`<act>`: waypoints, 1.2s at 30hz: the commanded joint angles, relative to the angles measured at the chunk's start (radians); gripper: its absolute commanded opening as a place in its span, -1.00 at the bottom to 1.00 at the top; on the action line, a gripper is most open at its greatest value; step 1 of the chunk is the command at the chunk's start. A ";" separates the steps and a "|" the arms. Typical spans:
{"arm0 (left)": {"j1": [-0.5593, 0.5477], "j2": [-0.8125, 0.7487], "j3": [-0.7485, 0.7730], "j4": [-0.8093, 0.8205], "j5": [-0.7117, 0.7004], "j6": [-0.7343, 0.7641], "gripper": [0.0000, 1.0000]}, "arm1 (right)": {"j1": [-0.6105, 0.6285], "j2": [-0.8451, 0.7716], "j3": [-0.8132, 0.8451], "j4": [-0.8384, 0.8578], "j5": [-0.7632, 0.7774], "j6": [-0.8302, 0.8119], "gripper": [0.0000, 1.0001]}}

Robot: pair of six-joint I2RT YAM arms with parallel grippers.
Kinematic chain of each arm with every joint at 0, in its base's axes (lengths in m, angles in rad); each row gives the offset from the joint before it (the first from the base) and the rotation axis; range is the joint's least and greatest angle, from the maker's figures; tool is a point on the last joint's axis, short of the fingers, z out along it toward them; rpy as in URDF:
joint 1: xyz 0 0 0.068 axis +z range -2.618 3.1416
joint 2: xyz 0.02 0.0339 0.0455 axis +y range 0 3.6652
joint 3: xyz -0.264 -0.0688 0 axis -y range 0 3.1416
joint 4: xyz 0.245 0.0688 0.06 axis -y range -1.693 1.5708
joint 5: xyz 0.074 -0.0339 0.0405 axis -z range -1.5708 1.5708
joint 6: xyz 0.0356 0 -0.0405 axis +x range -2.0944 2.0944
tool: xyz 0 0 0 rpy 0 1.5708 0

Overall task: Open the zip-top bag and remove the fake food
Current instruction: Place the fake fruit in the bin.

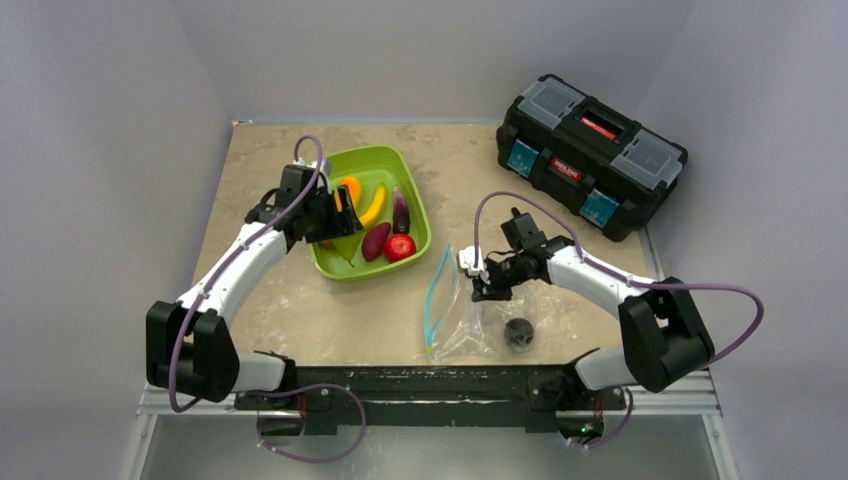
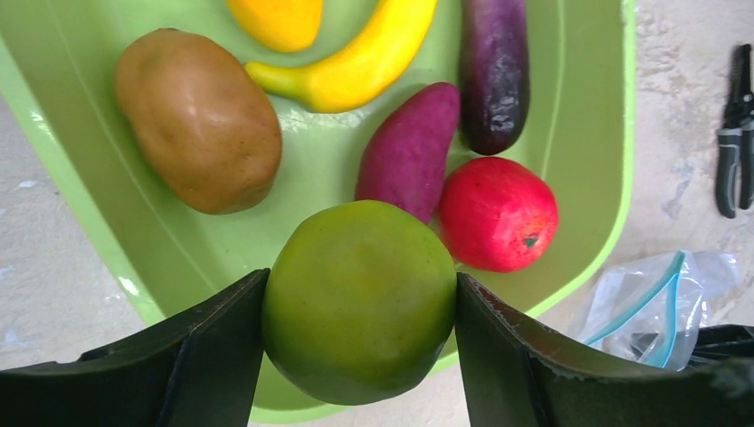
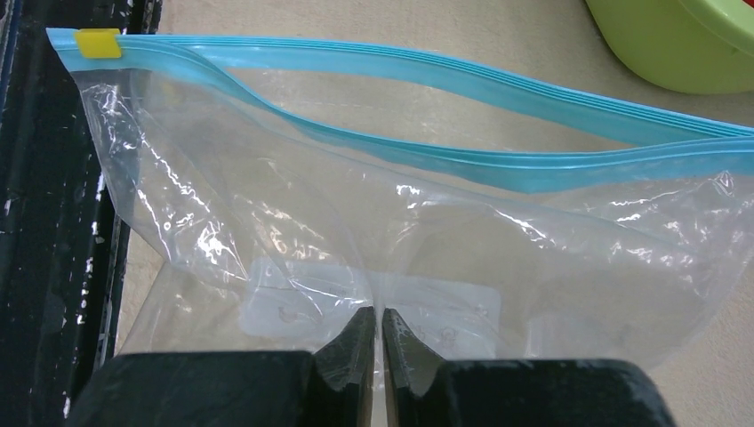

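The zip-top bag lies on the table in front of the right arm, and the two halves of its teal zipper strip stand apart. My right gripper is shut on a fold of the clear plastic near the bag's open mouth. A dark plum lies by the closed end; I cannot tell whether it is inside the bag. My left gripper is shut on a green pear above the near rim of the lime-green tray. In the tray lie a potato, banana, eggplant, apple and an orange piece.
A black toolbox stands at the table's back right. Black-handled pliers lie on the table beyond the tray. A purple root-shaped piece rests beside the apple. Grey walls close in the table on three sides.
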 commanded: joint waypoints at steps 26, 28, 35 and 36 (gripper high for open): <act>0.120 -0.242 -0.022 0.047 0.229 -0.010 1.00 | -0.113 -0.125 0.086 -0.226 -0.126 -0.164 -0.23; 0.125 -0.267 -0.054 0.070 0.329 -0.036 1.00 | -0.131 -0.141 0.097 -0.275 -0.136 -0.194 -0.22; 0.123 -0.379 -0.160 0.084 0.473 -0.080 1.00 | -0.182 -0.188 0.143 -0.493 -0.138 -0.333 -0.20; 0.124 -0.397 -0.173 0.084 0.482 -0.083 1.00 | -0.184 -0.195 0.145 -0.520 -0.138 -0.348 -0.20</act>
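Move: Below the left hand, some 7 cm down, is the free patch of bin floor for the green pear it still grips. From that hand the potato lies 4 cm ahead and 4 cm left, the sweet potato 2 ahead and 7 right, the apple 1 ahead and 12 right, all about 7 lower. The right hand pinches the bag's film; from it the dark avocado lies roughly 8 cm back, 8 right and 2 lower. Opening wide, the left fingers let go of the pear over the bin floor as the hand eases about 2 cm left; the hand then climbs some 8 cm, drawing back about 5 cm and somewhat right, rolling about 20 degrees with its left side dropping. The right fingers open partway off the bag film, and that hand lifts about 5 cm and shifts nearly 4 cm right. ##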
